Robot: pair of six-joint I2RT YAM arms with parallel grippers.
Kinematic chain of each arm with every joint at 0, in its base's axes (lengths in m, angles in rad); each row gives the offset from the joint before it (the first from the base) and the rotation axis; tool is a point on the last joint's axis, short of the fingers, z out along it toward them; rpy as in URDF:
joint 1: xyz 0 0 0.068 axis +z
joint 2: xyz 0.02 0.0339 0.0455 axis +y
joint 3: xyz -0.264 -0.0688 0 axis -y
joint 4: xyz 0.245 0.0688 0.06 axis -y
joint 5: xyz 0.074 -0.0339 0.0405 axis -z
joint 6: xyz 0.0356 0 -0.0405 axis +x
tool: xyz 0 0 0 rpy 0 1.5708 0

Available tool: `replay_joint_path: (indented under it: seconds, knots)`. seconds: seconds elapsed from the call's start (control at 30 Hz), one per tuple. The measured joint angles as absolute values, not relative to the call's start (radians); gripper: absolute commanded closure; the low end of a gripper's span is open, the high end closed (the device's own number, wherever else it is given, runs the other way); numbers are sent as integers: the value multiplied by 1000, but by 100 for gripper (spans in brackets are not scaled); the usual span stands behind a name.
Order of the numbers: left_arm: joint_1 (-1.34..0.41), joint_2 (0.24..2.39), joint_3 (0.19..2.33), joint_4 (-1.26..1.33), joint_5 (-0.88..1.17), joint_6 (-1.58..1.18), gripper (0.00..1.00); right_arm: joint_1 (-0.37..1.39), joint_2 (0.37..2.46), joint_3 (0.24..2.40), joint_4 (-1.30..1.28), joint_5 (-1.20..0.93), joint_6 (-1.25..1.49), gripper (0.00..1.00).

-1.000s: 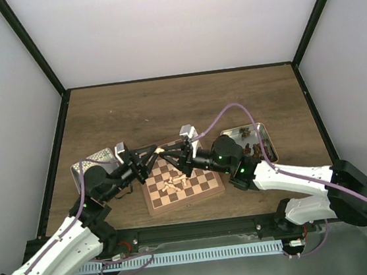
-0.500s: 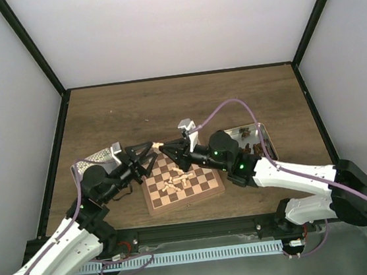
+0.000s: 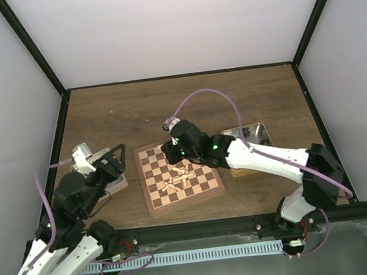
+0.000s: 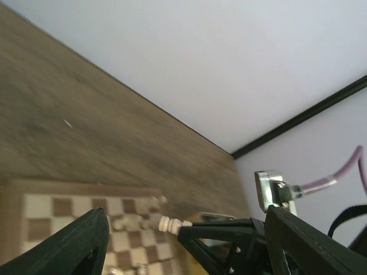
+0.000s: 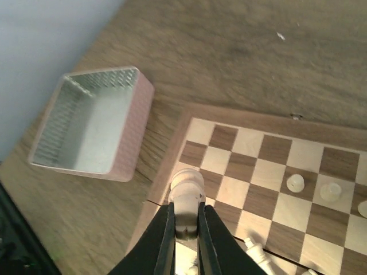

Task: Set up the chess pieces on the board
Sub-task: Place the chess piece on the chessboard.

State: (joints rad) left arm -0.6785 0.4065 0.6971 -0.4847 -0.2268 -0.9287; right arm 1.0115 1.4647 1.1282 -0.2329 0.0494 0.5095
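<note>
My right gripper [image 3: 169, 149] is shut on a pale cream chess piece [image 5: 188, 189] and holds it above the left rim of the board [image 5: 275, 149], near its far left corner. The left wrist view shows that same piece [image 4: 166, 224] sticking out of the right gripper's fingertips. My left gripper [image 3: 111, 157] stands open and empty to the left of the board [image 3: 202, 185], its fingers [image 4: 80, 240] wide apart. Several cream pieces [image 3: 177, 177] lie in a heap mid-board. At least three cream pieces [image 5: 295, 183] stand upright on squares.
An empty silver tin [image 5: 92, 123] sits left of the board, partly under my left arm in the top view. A second tin [image 3: 253, 135] with dark pieces lies to the right, behind my right arm. Black frame posts edge the table.
Both grippers met over the board's far left corner on one cream piece. The left gripper opened and drew back left; the right gripper closed on the piece and keeps it.
</note>
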Motion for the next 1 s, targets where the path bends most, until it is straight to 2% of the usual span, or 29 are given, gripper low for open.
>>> replay_joint_path:
  seconds: [0.2, 0.4, 0.63, 1.0]
  knots:
    - [-678, 316, 729, -582, -331, -657, 24, 1011, 1668, 1325, -393, 91, 488, 99]
    - [-678, 226, 704, -614, -355, -538, 24, 1011, 1874, 1501, -472, 101, 464, 99]
    - [-678, 190, 694, -631, -435, -520, 25, 1011, 2057, 1661, -540, 92, 448, 99]
    - [-678, 181, 694, -662, -494, -525, 25, 1011, 2167, 1769, -630, 126, 443, 99]
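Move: The bare square the right hand's chess piece is headed for, second in from the left on the second row from the board's far edge, lies about 7 cm ahead, 8 cm left and 17 cm below. Nearest standing piece: some 9 cm right of that square, 2 cm farther out. The pile of lying pieces is 4 cm back, level sideways; the left tray some 28 cm left, 2 cm ahead. From the left hand the square is 11 cm ahead, 9 cm right, 25 cm below. The light chess piece, still pinched in the right fingers, is lowered about 14 cm towards the board's far-left corner while travelling some 7 cm left and 6 cm forward, the wrist tipping the fingers nearly 30 degrees so they point more steeply down; the descent slows at the end. The empty left hand, fingers open, backs off about 7 cm to its left, rolling with its left side up. ##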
